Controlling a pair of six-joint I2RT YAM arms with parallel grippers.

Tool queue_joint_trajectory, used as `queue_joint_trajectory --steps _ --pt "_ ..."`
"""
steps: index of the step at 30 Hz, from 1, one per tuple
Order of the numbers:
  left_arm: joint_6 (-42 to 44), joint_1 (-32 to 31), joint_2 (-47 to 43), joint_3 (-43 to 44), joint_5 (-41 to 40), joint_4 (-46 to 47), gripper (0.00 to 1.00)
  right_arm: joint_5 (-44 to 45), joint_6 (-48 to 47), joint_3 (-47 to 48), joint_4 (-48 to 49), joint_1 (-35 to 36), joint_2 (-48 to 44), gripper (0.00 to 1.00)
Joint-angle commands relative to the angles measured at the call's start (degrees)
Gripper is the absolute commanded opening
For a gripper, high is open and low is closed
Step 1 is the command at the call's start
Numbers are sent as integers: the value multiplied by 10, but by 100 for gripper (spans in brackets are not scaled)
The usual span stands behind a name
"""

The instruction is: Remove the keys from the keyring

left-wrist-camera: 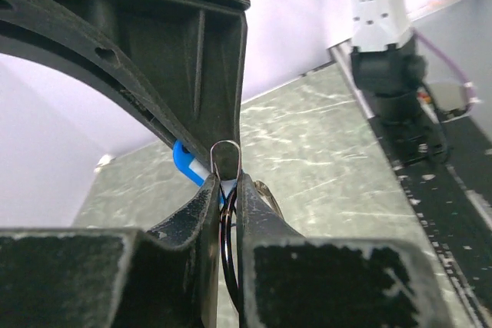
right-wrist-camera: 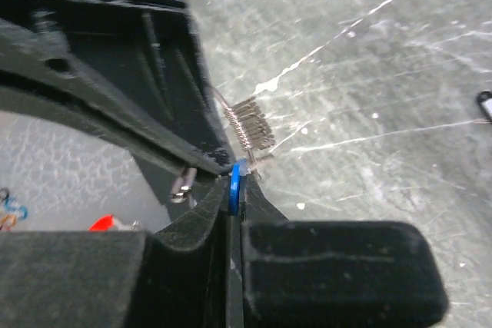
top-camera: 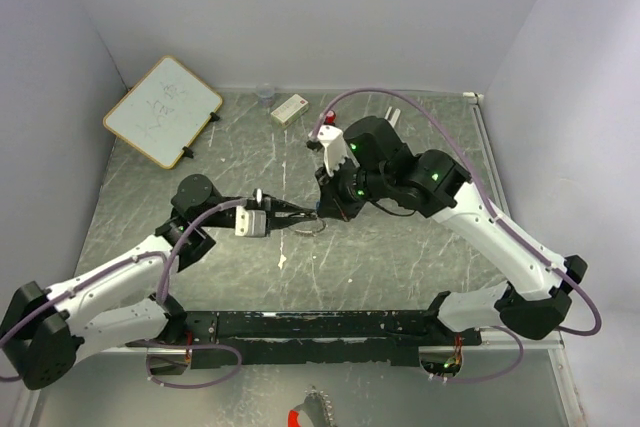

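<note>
Above the middle of the table, my left gripper and right gripper meet tip to tip. In the left wrist view my left gripper is shut on the keyring, a thin dark-looking wire loop standing edge-on between the pads. Just past the tips is the blue-headed key. In the right wrist view my right gripper is shut on that key's blue head. The plain silver keys fan out beyond it over the table. The keyring shows faintly from above.
A small whiteboard lies at the back left, with a clear cup and a white box along the back edge. A red-and-black object sits in front of the arm bases. A small black item lies on the table off to the side.
</note>
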Motion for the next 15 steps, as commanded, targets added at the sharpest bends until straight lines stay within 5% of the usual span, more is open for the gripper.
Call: queue_joint_trajectory --steps 1,11,15 --pt "96 -52 -78 56 63 -7 7 227 2 8 159 -20 16 0" --pt "145 -52 -100 51 -56 -103 7 305 22 18 169 -16 16 0" --pt "140 -52 -84 41 -159 -116 7 403 32 -2 180 -7 31 0"
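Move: The right gripper holds the blue tag, still joined to the keyring in the left gripper: the ring's middle is about 3 cm to the right hand's left, 1 cm back and 2 cm below. From the left hand, the blue tag sits roughly 2 cm to its right and 1 cm ahead, at its height. The loose black tag lies on the table some 15 cm ahead of the right hand, about 5 cm to its right and 27 cm below. Pull the blue tag off the keyring in one quick jerk: carry the right gripper forward about 11 cm and a little up, towards over the black tag, swinging its fingers some 25 degrees clockwise and tipping them up. Let the left gripper go up about 7 cm and back, its wrist rolling, then ease slightly forward and down; keep both grippers shut on what they hold. ##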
